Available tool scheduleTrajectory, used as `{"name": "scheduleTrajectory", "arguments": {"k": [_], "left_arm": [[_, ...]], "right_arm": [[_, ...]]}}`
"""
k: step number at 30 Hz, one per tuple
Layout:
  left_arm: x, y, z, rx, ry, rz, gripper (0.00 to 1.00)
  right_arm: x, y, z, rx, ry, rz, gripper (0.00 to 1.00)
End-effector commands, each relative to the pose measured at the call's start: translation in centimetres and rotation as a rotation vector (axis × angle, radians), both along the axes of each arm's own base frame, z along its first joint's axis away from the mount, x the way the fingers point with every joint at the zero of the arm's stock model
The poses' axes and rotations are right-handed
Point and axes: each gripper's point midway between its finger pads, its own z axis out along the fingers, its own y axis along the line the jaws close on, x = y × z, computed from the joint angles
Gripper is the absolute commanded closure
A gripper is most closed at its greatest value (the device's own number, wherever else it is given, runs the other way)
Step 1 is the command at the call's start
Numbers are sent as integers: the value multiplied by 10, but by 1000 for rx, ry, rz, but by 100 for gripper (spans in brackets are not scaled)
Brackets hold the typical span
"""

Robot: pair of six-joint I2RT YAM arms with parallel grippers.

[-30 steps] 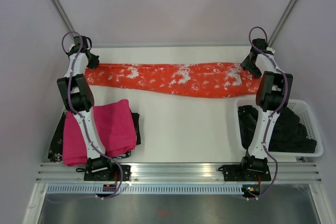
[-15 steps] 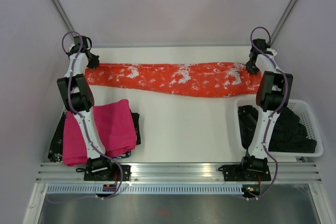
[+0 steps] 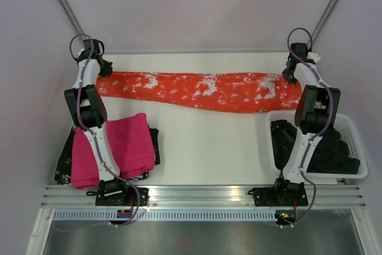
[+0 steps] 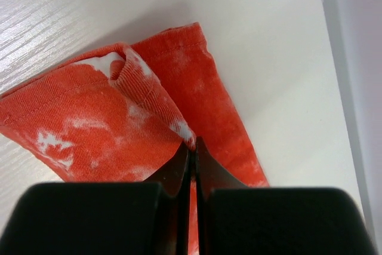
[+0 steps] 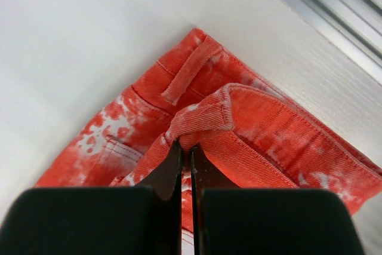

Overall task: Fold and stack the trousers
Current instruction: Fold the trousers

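Note:
The orange-red trousers [image 3: 203,91] with white blotches lie stretched left to right along the back of the table. My left gripper [image 3: 105,68] is shut on the leg-hem end at the far left; in the left wrist view the hem [image 4: 128,97] is pinched up between the black fingers [image 4: 179,165]. At the far right my right gripper [image 3: 290,74] is shut on the waistband end, where the waistband [image 5: 203,120] bunches between the closed fingers [image 5: 170,168], a belt loop [image 5: 188,73] just beyond.
A folded magenta cloth [image 3: 113,147] lies on a dark garment [image 3: 64,162] at the front left. A white basket [image 3: 352,129] holding black clothes [image 3: 334,150] stands at the front right. A metal rail [image 3: 203,194] runs along the near edge.
My right gripper has moved back onto the waistband end and shut on it, drawing the trousers a little straighter. The left gripper has kept its grip and place.

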Motion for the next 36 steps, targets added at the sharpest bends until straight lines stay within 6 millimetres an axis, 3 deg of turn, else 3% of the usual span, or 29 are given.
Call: {"name": "scheduleTrajectory", "arguments": {"k": [1,5,10,19,21,24,26,27,28,29,30,31,32,33,35,36], "left_arm": [[16,20,70,92,-155,25,98],[22,21,73,93,-175,22,98],[27,15,50,46,-148,15,98],[46,13,44,29,-203,-4,98],[50,12,33,24,-197,-4,97],[56,9,19,7,-199,-27,87],[61,4,11,-14,-207,-54,68],[68,5,19,-2,-239,-77,61],[70,4,21,1,-247,-91,43],[73,4,23,10,-252,-103,32],[77,8,38,40,-273,-122,24],[72,6,40,47,-249,-138,13],[69,8,46,65,-242,-150,11],[62,11,61,116,-233,-179,9],[44,20,70,191,-176,-185,4],[30,25,62,236,-117,-218,1]], "right_arm": [[15,-23,54,-95,-133,-34,100],[23,-25,56,-100,-155,-35,100],[30,-27,42,-103,-138,-25,100],[52,-26,38,-98,-214,-2,99],[58,-26,29,-94,-199,10,97],[68,-24,20,-82,-200,33,89],[73,-22,11,-69,-197,52,80],[79,-21,15,-64,-212,66,74],[83,-13,12,-33,-215,104,61],[87,-9,13,-25,-219,137,53],[92,-3,20,-10,-235,174,45],[97,12,25,37,-256,254,39],[95,17,29,31,-243,305,29],[94,27,32,27,-236,344,25],[87,35,56,-22,-241,392,19],[79,40,52,-47,-205,429,17]]}}
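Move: The trousers, folded lengthwise, are still pinched by their far edge near both ends. The strip of bare table for that edge starts about 5 cm ahead of the left hand and 7 cm ahead of the right, some 4 cm below both. The pink stack lies roughly 36 cm back and 10 cm right of the left hand; the laundry basket is some 32 cm back and 3 cm right of the right hand. The trousers' far edge is lifted a centimetre or two by both closed grippers and drawn forward towards the back wall, about 5 cm by the left hand and 7 cm by the right. Both then sink some 3 cm and spread their fingers wide, letting go; they begin to rise, the right turning about 15 degrees counter-clockwise. ##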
